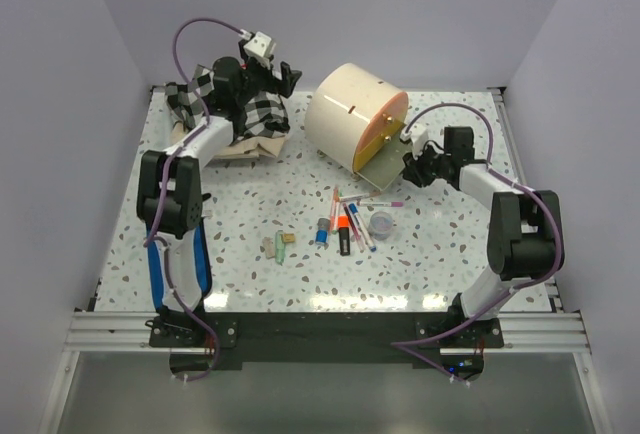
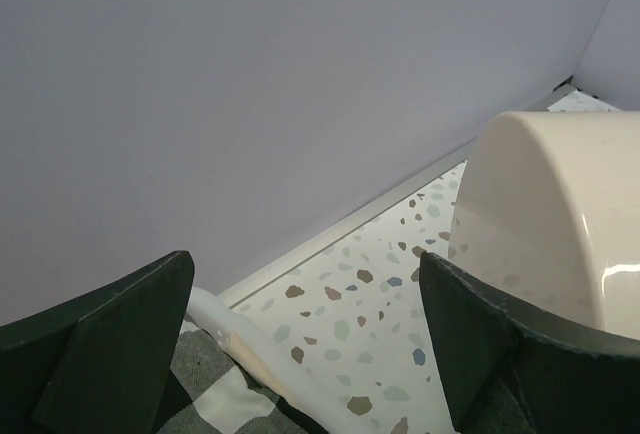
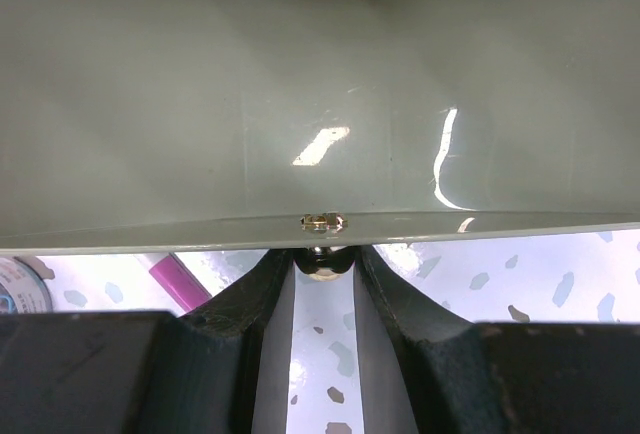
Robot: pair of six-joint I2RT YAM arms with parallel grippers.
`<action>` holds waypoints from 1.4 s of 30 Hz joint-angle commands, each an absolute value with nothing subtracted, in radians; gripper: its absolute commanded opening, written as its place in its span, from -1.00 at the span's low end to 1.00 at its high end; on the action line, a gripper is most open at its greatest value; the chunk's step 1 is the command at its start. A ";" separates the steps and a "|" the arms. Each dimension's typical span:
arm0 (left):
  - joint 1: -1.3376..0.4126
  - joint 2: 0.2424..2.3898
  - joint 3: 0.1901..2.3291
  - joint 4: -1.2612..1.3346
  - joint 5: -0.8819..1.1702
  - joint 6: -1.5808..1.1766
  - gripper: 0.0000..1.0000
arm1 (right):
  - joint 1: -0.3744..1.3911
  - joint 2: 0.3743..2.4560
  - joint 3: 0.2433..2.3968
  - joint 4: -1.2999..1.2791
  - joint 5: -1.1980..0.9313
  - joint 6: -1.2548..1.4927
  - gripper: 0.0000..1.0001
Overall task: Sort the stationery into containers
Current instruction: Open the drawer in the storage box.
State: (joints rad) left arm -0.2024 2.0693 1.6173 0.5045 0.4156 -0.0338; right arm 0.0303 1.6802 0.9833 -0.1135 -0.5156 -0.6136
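The cream drum-shaped cabinet (image 1: 345, 114) (image 2: 550, 204) lies on its side at the back middle, orange face (image 1: 385, 126) turned right. One drawer (image 1: 378, 167) (image 3: 300, 104) stands pulled out from that face. My right gripper (image 1: 408, 166) (image 3: 325, 260) is shut on the drawer's small gold knob (image 3: 325, 264). In front of it the stationery lies loose: pens and an orange highlighter (image 1: 343, 222), a pink pen (image 1: 385, 201) (image 3: 178, 279), a clear pot (image 1: 381, 223), and two erasers (image 1: 282, 246). My left gripper (image 1: 285, 79) (image 2: 305, 299) hangs open and holds nothing, over the back left.
A black-and-white checked cloth pile (image 1: 255, 114) (image 2: 215, 394) sits at the back left under the left arm, on a beige sheet (image 1: 250, 149). White walls close in the table's back and sides; a raised rim (image 1: 505, 124) runs along the right edge.
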 commanded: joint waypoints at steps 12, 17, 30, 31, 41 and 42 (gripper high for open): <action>-0.190 1.901 1.497 0.563 0.407 -0.044 1.00 | 0.002 1.612 0.972 -0.199 -0.434 -0.667 0.16; -0.193 1.839 1.445 0.528 0.376 -0.025 1.00 | 0.002 1.563 1.008 -0.259 -0.437 -0.670 0.32; -0.199 1.494 1.241 0.093 0.307 0.026 1.00 | 0.115 1.172 1.040 -0.440 -0.457 -0.513 0.46; -0.199 1.473 1.243 0.048 0.299 0.028 1.00 | 0.138 1.169 1.049 -0.439 -0.451 -0.493 0.46; -0.202 1.391 1.256 -0.288 0.253 0.008 1.00 | 0.455 1.307 1.282 -0.537 -0.345 -0.328 0.39; -0.202 1.379 1.250 -0.285 0.252 0.008 1.00 | 0.463 1.318 1.299 -0.564 -0.348 -0.325 0.39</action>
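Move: The right fingers still pinch the drawer's knob, so it lies right at that hand. The drum-shaped storage box is about 14 cm ahead and 11 cm to the left, rising some 7 cm above the hand; the magenta pen is 7 cm back and 5 cm left, the clear cup 12 cm back and 5 cm left, both about 5 cm lower. From the left hand the knob is some 19 cm back, 25 cm to the right and 20 cm below. The right fingers open and let go of the drawer knob, then the hand backs off by about 8 cm and climbs steeply, and once high it swings left in front of the open drawer, ending some 17 cm higher and 12 cm farther left with its fingers open. The empty left hand, fingers wide open throughout, draws back towards its base beside the plaid cloth and a little to its left, rising and sinking again on the way, and tips its fingers down late in the move. ##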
